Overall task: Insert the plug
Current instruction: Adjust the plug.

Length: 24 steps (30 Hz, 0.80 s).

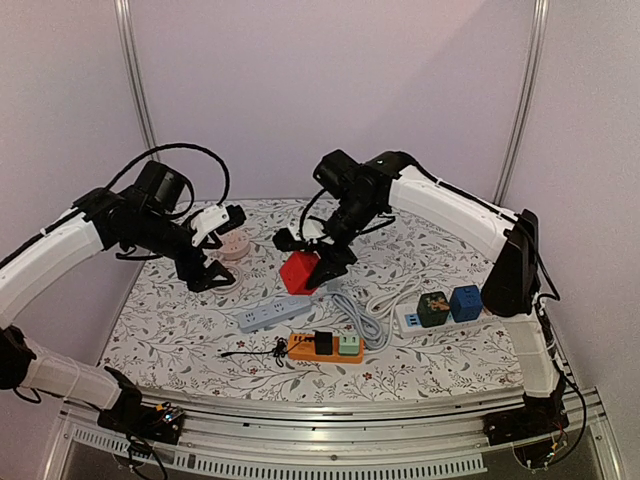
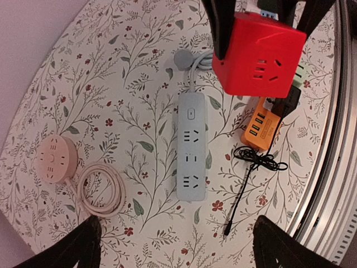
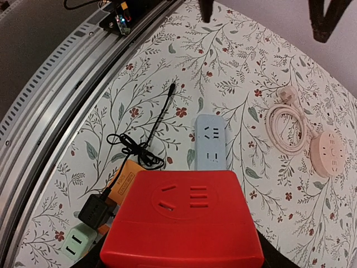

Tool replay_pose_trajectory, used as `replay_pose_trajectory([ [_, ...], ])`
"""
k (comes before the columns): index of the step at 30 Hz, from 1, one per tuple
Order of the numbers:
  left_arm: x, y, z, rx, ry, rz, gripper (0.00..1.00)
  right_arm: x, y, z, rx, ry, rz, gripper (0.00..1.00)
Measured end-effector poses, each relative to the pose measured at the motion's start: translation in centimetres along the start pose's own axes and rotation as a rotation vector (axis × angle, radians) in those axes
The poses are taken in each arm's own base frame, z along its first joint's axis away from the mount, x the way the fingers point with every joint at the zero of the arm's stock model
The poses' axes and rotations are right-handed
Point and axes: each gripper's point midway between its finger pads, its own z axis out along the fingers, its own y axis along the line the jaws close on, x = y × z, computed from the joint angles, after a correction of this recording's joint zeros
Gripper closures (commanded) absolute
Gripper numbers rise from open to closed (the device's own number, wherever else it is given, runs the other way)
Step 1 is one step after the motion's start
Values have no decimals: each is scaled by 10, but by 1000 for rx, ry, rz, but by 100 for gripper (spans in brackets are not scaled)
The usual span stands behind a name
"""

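Observation:
The plug is a red cube (image 1: 297,272) with socket holes on its faces, and its prongs are hidden. My right gripper (image 1: 318,262) is shut on it and holds it in the air above the table's middle. In the right wrist view the cube (image 3: 184,223) fills the bottom, between the jaws of the gripper (image 3: 181,259). A pale blue power strip (image 1: 275,313) lies flat just in front of and below the cube (image 2: 259,53). The strip (image 2: 191,146) has its sockets free. My left gripper (image 2: 178,245) hangs open and empty above the table's left side (image 1: 212,278).
A pink round socket (image 1: 235,245) with a coiled cord lies at the back left. An orange strip (image 1: 325,347) carries a black charger and a green adapter, with a tangled black cable (image 1: 255,350) beside it. A white strip (image 1: 440,310) with green and blue cubes lies at the right.

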Motion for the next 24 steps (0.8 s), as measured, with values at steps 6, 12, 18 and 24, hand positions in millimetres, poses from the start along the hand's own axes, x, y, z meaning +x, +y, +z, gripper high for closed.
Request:
replay_pose_trajectory([
  [6, -3, -24, -4, 65, -97, 5, 11, -24, -22, -49, 67, -213, 213, 100],
  [12, -9, -48, -6, 113, -182, 31, 10, -43, -11, -70, 43, -337, 333, 100],
  [18, -30, -77, -22, 161, -339, 71, 9, -56, 20, -69, 41, -432, 285, 100],
  [24, -69, -105, -36, 205, -535, 105, 2, -96, 36, -90, 155, -536, 94, 100],
])
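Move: The red plug, already held in the right fingers, sits about 14 cm to the right of the open left gripper, level with it fore and aft and some 4 cm lower. From the right hand point, the left gripper is roughly 15 cm to the left and 3 cm higher, neither ahead nor back. Near the left gripper, the light blue strip lies about 7 cm right, 3 cm ahead and 21 cm below; the orange strip is roughly 19 cm right, 6 cm back and 20 cm below. Raise the right hand with the red plug about 12 cm, drawing back some 6 cm once most of the first lift is done, and swing its fingers up by roughly 30 degrees to face left. Bring the open left gripper back, then also right and up, closing in on the plug, its fingers tilting up to face right. ##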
